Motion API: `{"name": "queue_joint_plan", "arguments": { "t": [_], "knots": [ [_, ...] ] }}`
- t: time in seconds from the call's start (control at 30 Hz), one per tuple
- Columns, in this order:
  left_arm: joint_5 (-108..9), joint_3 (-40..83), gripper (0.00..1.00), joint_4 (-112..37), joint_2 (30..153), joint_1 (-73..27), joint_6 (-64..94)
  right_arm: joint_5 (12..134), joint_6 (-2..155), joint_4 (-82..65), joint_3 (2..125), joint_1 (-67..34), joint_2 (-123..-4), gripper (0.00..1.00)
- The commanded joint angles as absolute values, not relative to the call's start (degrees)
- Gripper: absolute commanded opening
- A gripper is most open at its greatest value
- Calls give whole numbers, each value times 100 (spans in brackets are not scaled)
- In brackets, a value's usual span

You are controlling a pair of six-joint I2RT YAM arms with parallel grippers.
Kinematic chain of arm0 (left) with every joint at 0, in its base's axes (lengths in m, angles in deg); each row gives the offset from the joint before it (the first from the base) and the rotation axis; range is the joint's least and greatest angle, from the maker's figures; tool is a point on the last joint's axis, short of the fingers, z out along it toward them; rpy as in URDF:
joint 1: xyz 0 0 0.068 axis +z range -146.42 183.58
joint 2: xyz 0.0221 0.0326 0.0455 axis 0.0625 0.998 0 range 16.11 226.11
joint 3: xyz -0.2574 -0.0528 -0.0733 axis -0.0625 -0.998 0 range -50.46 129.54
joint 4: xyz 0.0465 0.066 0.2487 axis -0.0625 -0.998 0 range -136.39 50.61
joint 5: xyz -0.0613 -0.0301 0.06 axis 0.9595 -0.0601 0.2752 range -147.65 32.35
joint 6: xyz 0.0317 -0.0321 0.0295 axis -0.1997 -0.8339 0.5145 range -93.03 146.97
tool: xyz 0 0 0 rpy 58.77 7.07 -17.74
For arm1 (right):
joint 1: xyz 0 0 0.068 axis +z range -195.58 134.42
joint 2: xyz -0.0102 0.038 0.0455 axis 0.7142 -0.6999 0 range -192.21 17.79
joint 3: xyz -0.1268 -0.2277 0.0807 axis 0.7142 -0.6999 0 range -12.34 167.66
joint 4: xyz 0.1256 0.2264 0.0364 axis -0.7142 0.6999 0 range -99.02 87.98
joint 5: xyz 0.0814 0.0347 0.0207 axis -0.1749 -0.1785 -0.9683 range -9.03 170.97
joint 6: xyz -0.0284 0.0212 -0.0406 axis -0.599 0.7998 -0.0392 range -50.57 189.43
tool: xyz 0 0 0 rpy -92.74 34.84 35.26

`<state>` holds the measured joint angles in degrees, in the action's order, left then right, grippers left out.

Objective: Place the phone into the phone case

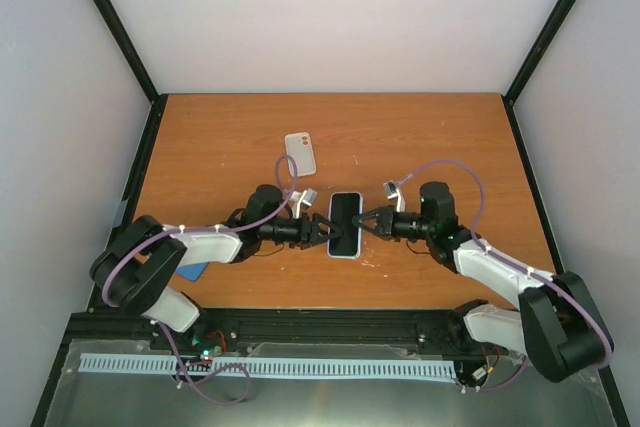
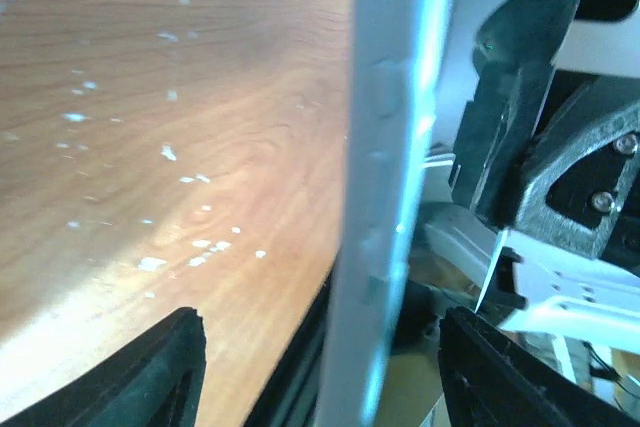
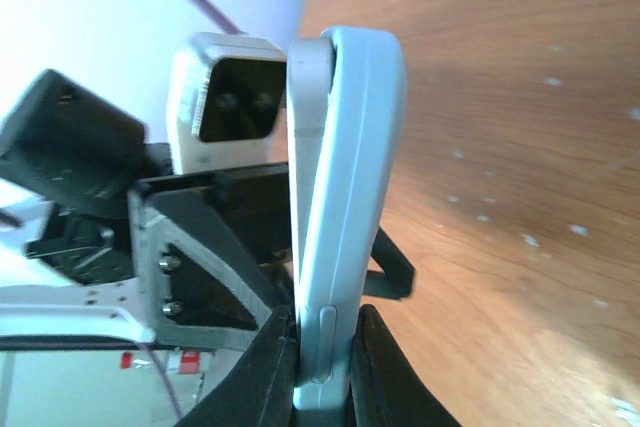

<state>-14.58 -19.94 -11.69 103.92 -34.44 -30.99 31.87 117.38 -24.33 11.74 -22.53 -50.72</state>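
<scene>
The pale blue phone case [image 1: 345,252] is held face up above mid-table with the black phone [image 1: 345,225] showing inside its rim. My right gripper [image 1: 368,221] comes in from the right and is shut on the case's side edge [image 3: 345,197], one finger [image 3: 385,372] on each face. My left gripper [image 1: 322,231] faces it from the left. Its fingers [image 2: 150,377] stand wide apart on either side of the case's edge [image 2: 385,197] and touch nothing. The phone's face is hidden in both wrist views.
A white case with two orange dots [image 1: 301,153] lies behind the left gripper. A darker blue case [image 1: 192,271] pokes out from under the left arm near the front edge. Black frame posts bound the wooden table [image 1: 450,137].
</scene>
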Motion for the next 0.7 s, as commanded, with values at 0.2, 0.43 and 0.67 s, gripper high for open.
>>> {"name": "queue_joint_plan", "arguments": {
  "t": [0.2, 0.43, 0.67],
  "knots": [
    [-631, -2468, 28, 533, 9611, -3414, -3590, 2613, 12276, -3084, 1441, -2163, -4343, 10],
    [-586, -2669, 2, 1359, 9574, -3417, -3973, 2624, 12399, -3025, 1290, -2150, -4151, 26],
    [-750, -2562, 0, 1512, 9487, -3411, -3893, 2654, 12523, -2997, 872, -2039, -3731, 66]
  ]
}}
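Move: The phone case, with the phone in it, is already off the table in the right hand's grip. Its middle lies about 3 cm to the left and 1 cm back of that hand, roughly level with it. From the open left hand the case's middle is some 3 cm to the right, 2 cm ahead and a couple above, its left edge already between the fingers. The white case on the table lies about 27 cm ahead, 8 cm left and 10 cm below the left hand. The phone case, phone inside, changes hands in the air: the left fingers shut on its left, buttoned edge while both hands climb some 6 to 7 cm and draw back 2 to 3 cm. Once the left hand has its pinch, the right one opens wide around the right edge, still rising. Both hands tip fingertips up, the left by about 15 degrees. ##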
